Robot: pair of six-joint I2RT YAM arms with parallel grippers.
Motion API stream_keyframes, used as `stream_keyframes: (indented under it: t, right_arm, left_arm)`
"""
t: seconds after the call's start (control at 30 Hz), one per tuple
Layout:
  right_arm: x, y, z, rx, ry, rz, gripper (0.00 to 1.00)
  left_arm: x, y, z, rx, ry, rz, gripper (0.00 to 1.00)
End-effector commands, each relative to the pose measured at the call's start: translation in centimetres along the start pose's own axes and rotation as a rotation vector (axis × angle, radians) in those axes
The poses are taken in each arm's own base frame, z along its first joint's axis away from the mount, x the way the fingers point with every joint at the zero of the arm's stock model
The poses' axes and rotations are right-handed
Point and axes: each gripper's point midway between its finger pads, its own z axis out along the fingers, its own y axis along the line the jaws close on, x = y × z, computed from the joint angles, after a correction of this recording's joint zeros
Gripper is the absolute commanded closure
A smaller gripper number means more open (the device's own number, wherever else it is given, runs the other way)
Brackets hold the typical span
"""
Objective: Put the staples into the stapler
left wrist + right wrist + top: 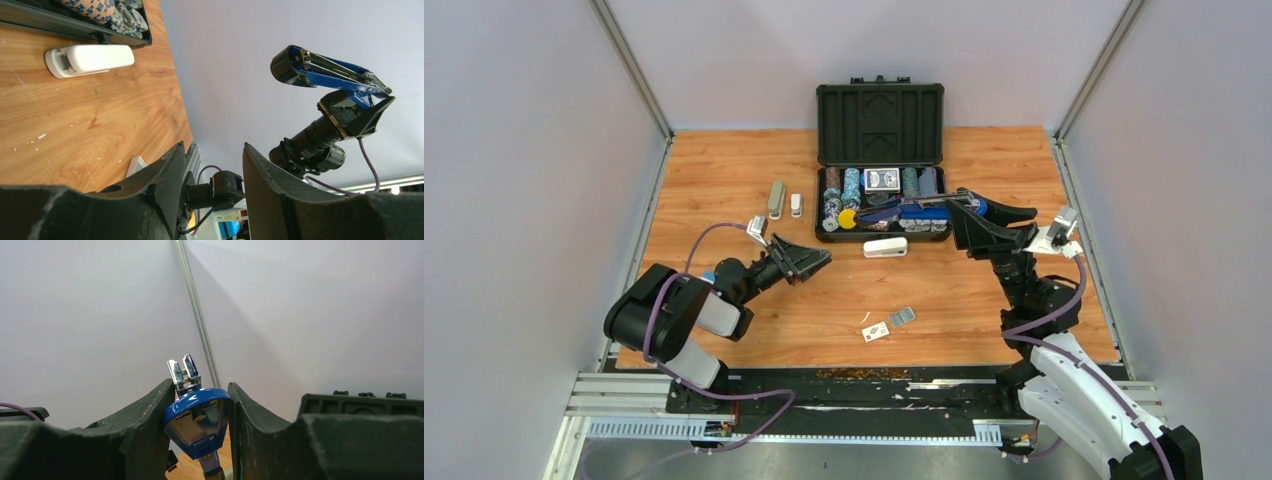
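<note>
The blue stapler (919, 210) is held up in the air over the front of the black case, hinged open, with my right gripper (959, 213) shut on its rear end. The right wrist view shows its blue body (199, 420) wedged between both fingers, its silver rail tip poking up. The staples (903, 316), a small grey ribbed block, lie flat on the table near the front centre. My left gripper (819, 262) hovers left of centre, open and empty. In the left wrist view its gripper (213, 150) faces the raised stapler (325, 75).
An open black case (881, 110) of poker chips sits at the back. A white stapler (885, 247) lies in front of it, also in the left wrist view (90, 59). A grey-olive stapler (776, 199) and a small white one (796, 205) lie back left. A white box (876, 330) lies beside the staples.
</note>
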Motion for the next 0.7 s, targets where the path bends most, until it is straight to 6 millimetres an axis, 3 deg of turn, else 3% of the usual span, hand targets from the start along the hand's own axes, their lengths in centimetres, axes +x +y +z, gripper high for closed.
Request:
stream_keyframes:
  t: [0.0, 0.2, 0.3, 0.33, 0.5, 0.67]
  right_arm:
    - [-4.9, 2.6, 1.0, -0.087, -0.154, -0.001, 1.00]
    - [-2.8, 2.8, 0.3, -0.112, -0.077, 0.000, 1.00]
    - [-1.7, 2.6, -0.3, -0.115, -0.042, 0.001, 1.00]
    - [-1.4, 2.6, -0.5, -0.116, -0.031, 0.001, 1.00]
    - [0.5, 2.7, -1.5, -0.147, 0.022, 0.012, 1.00]
    - [1.7, 3.3, -2.0, -0.193, 0.060, 0.031, 1.00]
  left_arm:
    - [-0.4, -2.9, -0.3, 0.102, -0.019, 0.104, 0.45]
    - [-0.3, -6.2, 0.3, 0.140, 0.011, 0.252, 0.42]
    - [-0.3, -7.7, 0.9, 0.083, 0.041, 0.456, 0.39]
    - [-0.6, -9.3, 0.8, 0.078, 0.026, 0.547, 0.35]
    - [-2.8, -13.0, -0.3, -0.075, -0.027, 0.890, 0.19]
    - [-2.7, -16.4, 0.0, -0.011, 0.016, 1.027, 0.12]
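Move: The opened blue stapler is gripped by its end in the right hand. Its middle lies about 7 cm left of the right hand and some 3 cm below it. From the empty left hand that middle is about 17 cm right, roughly 1 cm ahead and 20 cm above. The white stapler is on the table about 11 cm ahead, 14 cm right and 16 cm below the left hand; the poker case is 10 cm beyond the white stapler. The right fingers keep their grip on the blue stapler's end while that hand sinks about 4 cm and drifts 2 cm left. The left hand, touching nothing, swings up quickly by about 20 cm towards the stapler, easing slightly back, its fingers tipping upward some 50 degrees and opening wide. ##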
